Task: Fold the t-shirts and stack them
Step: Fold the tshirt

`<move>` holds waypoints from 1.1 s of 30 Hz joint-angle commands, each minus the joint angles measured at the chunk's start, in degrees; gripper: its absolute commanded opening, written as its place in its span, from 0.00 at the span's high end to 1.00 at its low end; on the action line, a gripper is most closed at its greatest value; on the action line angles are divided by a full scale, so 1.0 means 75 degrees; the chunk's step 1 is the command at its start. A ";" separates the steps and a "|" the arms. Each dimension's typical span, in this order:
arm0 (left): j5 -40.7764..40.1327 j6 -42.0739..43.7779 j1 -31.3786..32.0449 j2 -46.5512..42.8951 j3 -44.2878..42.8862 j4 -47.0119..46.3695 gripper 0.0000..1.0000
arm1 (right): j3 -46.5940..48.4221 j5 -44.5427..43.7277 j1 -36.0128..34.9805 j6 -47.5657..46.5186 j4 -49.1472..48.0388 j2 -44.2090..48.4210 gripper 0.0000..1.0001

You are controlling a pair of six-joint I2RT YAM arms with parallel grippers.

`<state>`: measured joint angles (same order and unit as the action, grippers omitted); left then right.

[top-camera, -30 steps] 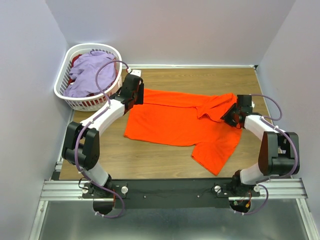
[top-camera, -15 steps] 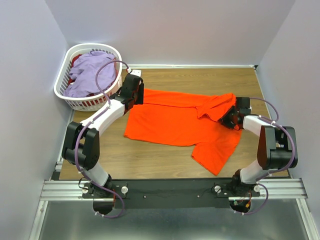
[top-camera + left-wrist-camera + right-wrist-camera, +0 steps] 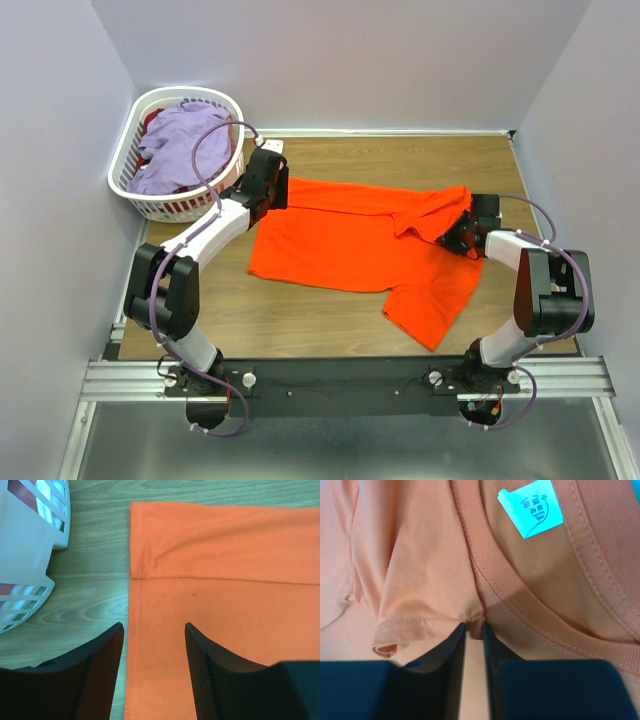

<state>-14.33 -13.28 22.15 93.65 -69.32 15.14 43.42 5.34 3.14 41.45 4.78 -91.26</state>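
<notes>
The orange t-shirt (image 3: 350,245) lies spread on the wooden table, crumpled at its right end. My right gripper (image 3: 458,232) is at that crumpled end. In the right wrist view it (image 3: 474,626) is shut on a small pucker of orange cloth where a sleeve hem meets the ribbed collar (image 3: 520,600), below the white neck label (image 3: 531,507). My left gripper (image 3: 275,190) is at the shirt's far left corner. It (image 3: 152,630) stands open there, straddling the stitched side edge of the orange cloth (image 3: 225,555). A lavender t-shirt (image 3: 180,140) lies in the basket.
The white slotted laundry basket (image 3: 125,150) stands at the back left, close beside my left gripper, with its wall (image 3: 25,545) in the left wrist view. Something red lies under the lavender tee. Walls close in the table on three sides.
My right gripper has moved slightly in toward the shirt's collar and its jaws have narrowed onto the cloth. The left arm and the shirt's spread have not moved.
</notes>
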 commanded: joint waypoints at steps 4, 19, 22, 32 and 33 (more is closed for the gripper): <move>0.0000 0.0071 0.0035 -0.0263 -0.0109 0.0021 0.40 | -0.0105 0.0061 0.0086 0.0051 -0.0075 0.0108 0.95; 0.0023 0.0083 0.0046 -0.0287 -0.0109 0.0033 0.39 | -0.0398 -0.0478 0.0097 -0.0008 0.1203 0.1504 0.99; 0.0035 0.0083 0.0035 -0.0275 -0.0109 0.0033 0.39 | -0.0480 -0.0466 0.0086 0.0074 0.1261 0.1703 0.99; 0.0047 0.0106 0.0058 -0.0275 -0.0121 0.0044 0.39 | -0.0481 -0.1192 0.0086 0.0122 0.1613 0.2290 0.99; 0.0035 0.0106 0.0058 -0.0287 -0.0132 0.0044 0.39 | -0.0515 -0.1216 0.0086 0.0133 0.1660 0.2290 0.99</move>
<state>-14.33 -13.08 22.26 93.65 -69.32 15.18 40.18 0.62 3.49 41.95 14.22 -74.98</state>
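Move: Just between the right fingertips, no more than a centimetre below them, lies the hem corner of the shirt's folded-over sleeve. The curled hem end sits about 5 cm to its left and 1 cm nearer the robot; the collar tag is some 6 cm ahead and 3 cm right. The near sleeve spreads about 14 cm back and 4 cm left of this hand. For the idle left hand, the hem corner lies roughly 32 cm right, 8 cm back and 13 cm below. Closing fully on the hem corner first, the right fingers pinch it and then lift it about 4 cm. Keeping that grip, the hand draws back towards the robot, over 3 cm in all, dipping about a centimetre on the way, then rises again, easing slightly right, away from the collar tag. ##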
